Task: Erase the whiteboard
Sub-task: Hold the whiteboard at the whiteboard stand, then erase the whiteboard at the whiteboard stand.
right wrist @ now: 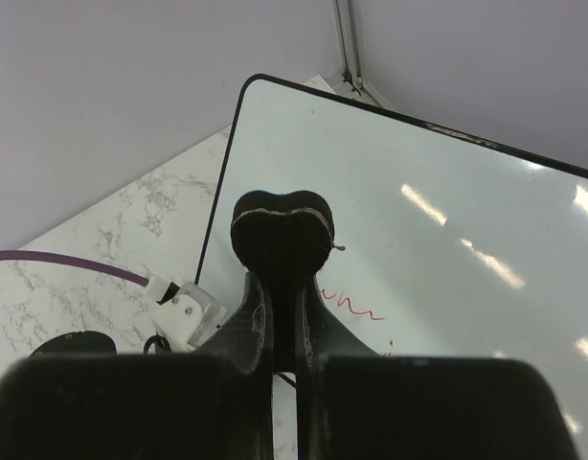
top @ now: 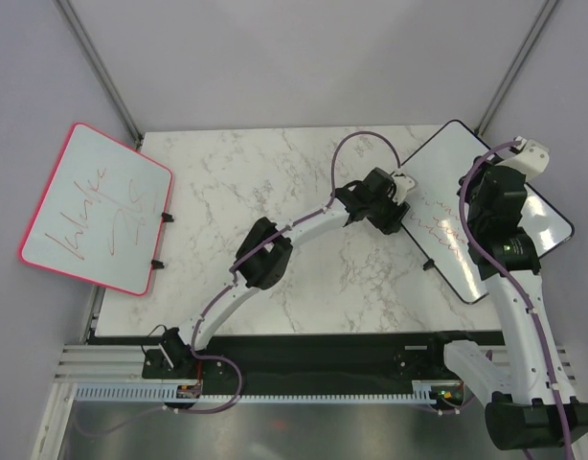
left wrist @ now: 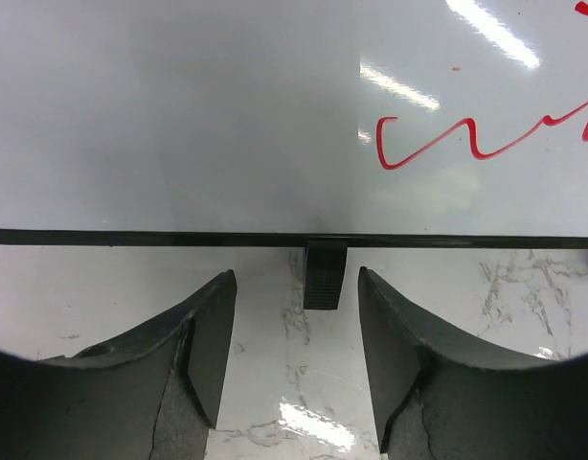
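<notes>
The whiteboard (top: 436,187) with the thin black frame lies tilted at the table's right; red handwriting (top: 440,230) runs along its near-left part. My left gripper (top: 405,205) stands open at the board's left edge. In the left wrist view the board (left wrist: 227,115) fills the top. A ribbed black tab (left wrist: 325,278) on its frame sits just ahead of the left gripper (left wrist: 295,280), and nothing lies between the fingers. My right gripper (right wrist: 281,283) hovers over the whiteboard (right wrist: 447,211), shut on a black eraser (right wrist: 280,235) with a pale rim.
A pink-framed whiteboard (top: 98,206) with red scribbles hangs over the marble table's (top: 275,192) left edge. A purple cable (top: 361,139) loops above the left wrist. Grey walls and metal posts close in the back corners.
</notes>
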Controlling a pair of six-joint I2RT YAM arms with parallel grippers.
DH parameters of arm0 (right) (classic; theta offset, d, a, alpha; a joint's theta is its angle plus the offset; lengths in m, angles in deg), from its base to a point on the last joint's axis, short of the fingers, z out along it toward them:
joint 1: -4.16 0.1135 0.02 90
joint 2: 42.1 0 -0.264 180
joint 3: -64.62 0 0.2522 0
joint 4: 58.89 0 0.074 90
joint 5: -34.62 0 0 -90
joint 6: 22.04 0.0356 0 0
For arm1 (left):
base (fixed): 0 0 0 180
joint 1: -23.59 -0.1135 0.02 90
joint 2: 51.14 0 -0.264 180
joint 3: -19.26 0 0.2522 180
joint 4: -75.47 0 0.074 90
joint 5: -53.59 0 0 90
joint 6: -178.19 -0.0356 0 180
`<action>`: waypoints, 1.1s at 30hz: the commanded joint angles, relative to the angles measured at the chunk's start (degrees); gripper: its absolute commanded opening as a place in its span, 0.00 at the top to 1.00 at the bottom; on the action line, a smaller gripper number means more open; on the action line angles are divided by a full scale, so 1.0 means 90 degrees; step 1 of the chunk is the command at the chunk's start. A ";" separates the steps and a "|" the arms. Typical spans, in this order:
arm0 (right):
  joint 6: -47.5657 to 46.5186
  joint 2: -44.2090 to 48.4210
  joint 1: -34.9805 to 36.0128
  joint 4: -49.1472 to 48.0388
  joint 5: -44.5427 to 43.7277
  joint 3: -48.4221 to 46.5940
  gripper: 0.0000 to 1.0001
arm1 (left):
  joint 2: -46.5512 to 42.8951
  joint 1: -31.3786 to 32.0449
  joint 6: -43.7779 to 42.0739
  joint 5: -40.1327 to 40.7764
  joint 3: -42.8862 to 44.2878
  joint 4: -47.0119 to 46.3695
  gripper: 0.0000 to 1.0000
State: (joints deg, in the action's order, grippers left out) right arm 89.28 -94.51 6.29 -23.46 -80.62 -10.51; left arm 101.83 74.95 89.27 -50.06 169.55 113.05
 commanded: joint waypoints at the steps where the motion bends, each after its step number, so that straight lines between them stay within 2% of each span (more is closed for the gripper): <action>1: -0.0084 0.0061 -0.0012 -0.0191 0.0021 -0.0174 1.00 | 0.0230 0.0066 0.0290 -0.0075 0.0299 -0.0068 0.40; 4: -0.0123 0.0071 -0.0022 -0.0201 -0.0018 -0.0145 1.00 | 0.0298 0.0066 0.0358 -0.0085 0.0338 -0.0078 0.44; 7: -0.0230 -0.0007 -0.0012 -0.0201 -0.0028 -0.0047 1.00 | 0.0347 0.0066 0.0358 -0.0251 0.0416 -0.0107 0.57; 8: -0.0250 -0.0027 -0.0012 -0.0191 -0.0067 0.0001 1.00 | 0.0357 0.0066 0.0378 -0.0261 0.0435 -0.0107 0.68; 10: -0.0318 -0.0192 -0.0012 -0.0123 -0.0271 0.0187 1.00 | 0.0416 0.0066 0.0417 -0.0232 0.0494 -0.0097 0.79; 11: -0.0328 -0.0271 -0.0003 -0.0094 -0.0340 0.0255 1.00 | 0.0445 0.0066 0.0465 -0.0202 0.0533 -0.0078 0.88; 14: -0.0241 -0.0622 -0.0012 -0.0064 -0.0429 0.0577 1.00 | 0.0523 0.0066 0.0524 -0.0173 0.0621 -0.0039 0.98; 19: 0.0004 -0.1451 0.0007 -0.0473 -0.0214 0.1134 1.00 | 0.0630 -0.0022 0.0729 -0.0144 0.0796 0.0117 0.98; 24: 0.0403 -0.2642 0.0115 -0.0426 -0.0994 0.0842 1.00 | 0.0758 -0.0071 0.0837 -0.0173 0.1041 0.0264 0.98; 29: 0.1320 -0.2567 0.0124 -0.0328 -0.2436 0.1337 1.00 | 0.0914 -0.0081 0.0866 -0.0212 0.1314 0.0449 0.98; 33: 0.2393 -0.2089 0.0086 -0.0338 -0.2996 0.1788 1.00 | 0.1012 -0.0081 0.0856 -0.0231 0.1529 0.0557 0.98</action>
State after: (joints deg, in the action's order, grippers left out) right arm 101.19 -116.82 7.36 -25.55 -98.63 3.48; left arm 108.16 74.82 93.38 -52.64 180.89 117.33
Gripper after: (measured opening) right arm 0.059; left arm 0.169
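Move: The stand on the board's near-left edge lies between the left hand's open fingertips, about 2 cm to the right of the hand point and level with it. From that hand, the second stand is some 10 cm back and 9 cm right, and the red writing is 13 cm right, level ahead. The right hand, holding the eraser, has this writing about 3 cm ahead, 1 cm left and 26 cm below. From the right hand, the second stand is 6 cm back, 6 cm left and 32 cm down. The left hand eases about 1.5 cm to the right, onto the whiteboard's stand, while its wide-open fingers close and pinch the black stand block from both sides, then keeps that hold almost without moving. After a brief wait, the right hand, its shut fingers still gripping the eraser, drops quickly by some 20 cm towards the red writing, tipping its fingers down by about 30 degrees, then at the bottom swings clockwise by about 20 degrees and slides 3 cm right and 2 cm back, low over the board. ##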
